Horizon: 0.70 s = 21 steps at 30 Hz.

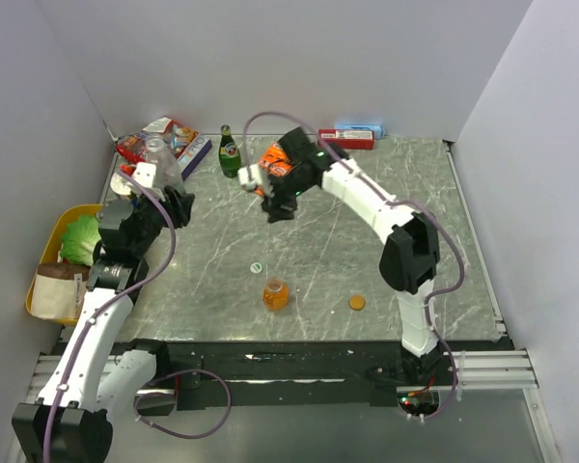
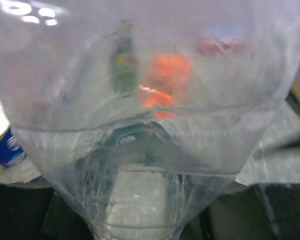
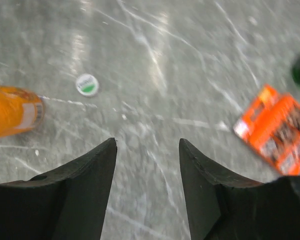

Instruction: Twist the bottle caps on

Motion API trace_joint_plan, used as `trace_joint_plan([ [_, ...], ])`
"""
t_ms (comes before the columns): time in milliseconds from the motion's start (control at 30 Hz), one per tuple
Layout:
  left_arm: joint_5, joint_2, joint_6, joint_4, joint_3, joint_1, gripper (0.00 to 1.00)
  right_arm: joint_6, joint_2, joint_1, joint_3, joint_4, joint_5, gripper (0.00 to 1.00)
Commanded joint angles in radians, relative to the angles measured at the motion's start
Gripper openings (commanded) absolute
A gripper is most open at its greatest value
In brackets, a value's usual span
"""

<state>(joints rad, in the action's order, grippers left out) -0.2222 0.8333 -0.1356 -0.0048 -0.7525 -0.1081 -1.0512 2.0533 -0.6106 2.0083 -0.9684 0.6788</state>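
Note:
A translucent bottle [image 1: 160,156] is up at the back left in my left gripper [image 1: 166,179]. It fills the left wrist view [image 2: 150,125] and leaves the fingers showing at the bottom corners. The squat orange bottle [image 1: 276,294] stands uncapped near the table's front middle, also visible at the left edge of the right wrist view [image 3: 12,110]. The whitish cap with a green mark [image 1: 256,267] [image 3: 87,84] lies just behind it. An orange-brown cap [image 1: 356,302] lies to its right. My right gripper [image 1: 273,208] [image 3: 147,145] hovers open and empty over bare table behind the white cap.
A tall green glass bottle [image 1: 229,152] and an orange snack packet [image 1: 275,160] [image 3: 280,132] sit at the back. Further packets [image 1: 159,135] crowd the back left corner, and a red box [image 1: 345,140] lies at the back. A yellow basket [image 1: 50,253] holding lettuce hangs at the left edge.

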Motion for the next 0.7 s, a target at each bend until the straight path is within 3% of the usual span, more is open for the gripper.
trace_joint_plan([
  [0, 0.178, -0.022, -0.124, 0.042, -0.057, 0.050, 0.01, -0.116, -0.034, -0.110, -0.018, -0.027, -0.010, 0.60],
  [167, 0.195, -0.031, -0.110, 0.057, -0.059, 0.096, 0.01, -0.110, -0.065, -0.187, -0.181, 0.069, -0.031, 0.60],
  [267, 0.124, -0.052, -0.068, 0.069, -0.053, 0.096, 0.02, -0.102, -0.030, -0.204, -0.172, 0.076, -0.051, 0.60],
  [667, 0.084, -0.045, -0.096, 0.094, -0.042, 0.096, 0.04, -0.104, 0.044, -0.222, -0.189, 0.143, -0.107, 0.58],
])
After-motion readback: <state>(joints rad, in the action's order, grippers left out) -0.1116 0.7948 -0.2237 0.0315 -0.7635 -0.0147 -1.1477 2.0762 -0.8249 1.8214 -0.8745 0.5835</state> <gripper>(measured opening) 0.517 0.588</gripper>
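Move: The white cap lies about 9 cm back of the right hand, 5 cm to its left and some 18 cm below. The orange bottle stands 17 cm back and about 1 cm left of that hand; the orange pack is some 15 cm ahead of it and 2 cm left; the orange cap is 18 cm back and 20 cm right. From the left hand, which holds the clear bottle, the white cap is about 7 cm back, 17 cm right and 28 cm below. Still gripping the clear bottle, the left hand carries it some 5 cm left, rising slightly and turning a little counter-clockwise. The right hand, fingers staying open and empty, sweeps back about 9 cm, left 5 cm and down 7 cm to come over the white cap, easing forward a little at the end; it turns roughly 15 degrees counter-clockwise and touches nothing. ##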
